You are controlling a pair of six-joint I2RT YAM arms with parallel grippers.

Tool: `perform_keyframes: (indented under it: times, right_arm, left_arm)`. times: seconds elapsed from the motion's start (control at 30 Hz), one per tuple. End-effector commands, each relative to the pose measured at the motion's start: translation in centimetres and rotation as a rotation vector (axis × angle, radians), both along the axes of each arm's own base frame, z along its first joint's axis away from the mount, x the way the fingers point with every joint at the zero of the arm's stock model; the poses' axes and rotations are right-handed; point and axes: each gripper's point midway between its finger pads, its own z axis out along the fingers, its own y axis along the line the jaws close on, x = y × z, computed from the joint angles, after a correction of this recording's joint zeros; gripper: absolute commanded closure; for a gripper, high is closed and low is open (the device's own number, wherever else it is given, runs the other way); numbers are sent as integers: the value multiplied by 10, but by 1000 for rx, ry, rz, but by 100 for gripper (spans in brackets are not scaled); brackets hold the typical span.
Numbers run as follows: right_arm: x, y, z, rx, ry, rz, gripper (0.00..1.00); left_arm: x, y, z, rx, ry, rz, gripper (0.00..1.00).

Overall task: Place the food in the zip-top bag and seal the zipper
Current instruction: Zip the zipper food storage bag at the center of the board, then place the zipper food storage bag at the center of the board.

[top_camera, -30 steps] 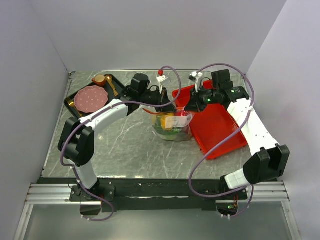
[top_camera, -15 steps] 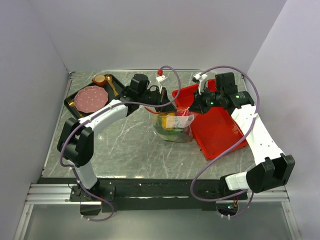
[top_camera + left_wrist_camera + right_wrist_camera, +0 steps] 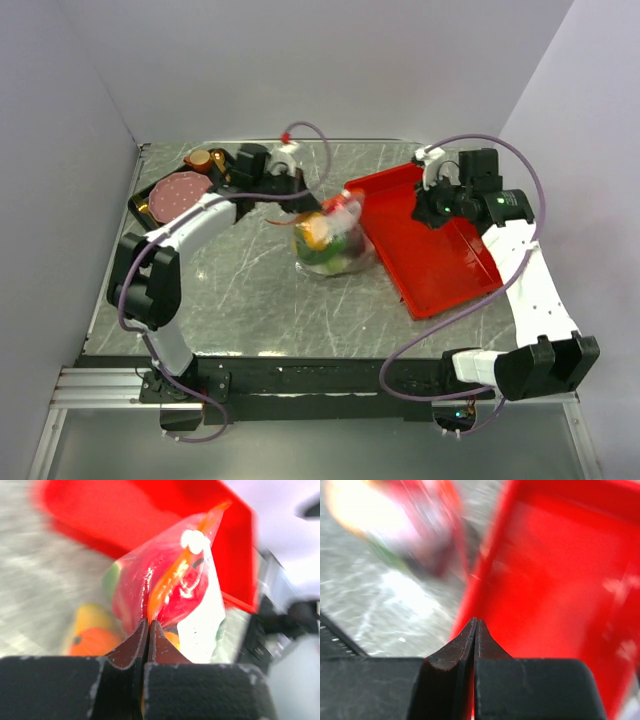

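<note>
The clear zip-top bag point(image 3: 328, 245) lies on the table left of the red tray, with the food inside. An orange point(image 3: 92, 642), a yellow fruit point(image 3: 92, 617) and a red piece point(image 3: 185, 597) show through the plastic. The orange-red zipper point(image 3: 172, 577) runs from my left gripper's point(image 3: 149, 621) tips up and away. That gripper point(image 3: 310, 203) is shut, pinching the near end of the zipper at the bag's upper left. My right gripper point(image 3: 475, 620) is shut with nothing in it. It hangs over the tray's left rim point(image 3: 422, 212), apart from the bag. Both wrist views are blurred.
The red tray point(image 3: 440, 260) lies tilted at the right. At the back left, a black tray point(image 3: 143, 212) holds a pink plate point(image 3: 178, 195) and gold utensils point(image 3: 200, 158). Walls close in the table at the left, back and right.
My left gripper has pulled to the left and back, and the bag has shifted left with it. My right gripper has drawn off to the right, away from the bag and over the tray.
</note>
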Motion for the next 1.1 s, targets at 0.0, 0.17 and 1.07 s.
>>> perform_keyframes:
  times: [0.0, 0.17, 1.07]
  right_arm:
    - [0, -21, 3, -87, -16, -64, 100]
    - [11, -14, 9, -47, -30, -64, 98]
    - [77, 2, -30, 391, 125, -587, 52]
  left_arm:
    - [13, 26, -11, 63, 20, 100, 99]
    - [7, 19, -9, 24, 21, 43, 99]
    - [-105, 29, 27, 53, 146, -22, 99]
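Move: The food bag hangs from the left hand, which already pinches its orange zipper: its filled body is roughly 3 cm right, 3 cm back and 8 cm below, the white slider about 6 cm right and 2 cm ahead at the same height. From the empty right hand, the slider lies some 11 cm left, 5 cm ahead and 5 cm lower. The red bin's middle is about 18 cm below that hand and 2 cm to its right, neither ahead nor back. The bag's zipper stays pinched in the left fingers as that hand jerks some 4 cm forward-left, eases partway back, then draws back towards the base, rising about 3 cm. The right hand, holding nothing, opens its shut fingers to about half and goes some 6 cm forward above the red bin, rising a little, then sinking, while turning about 30 degrees clockwise with its left side tilting up. ##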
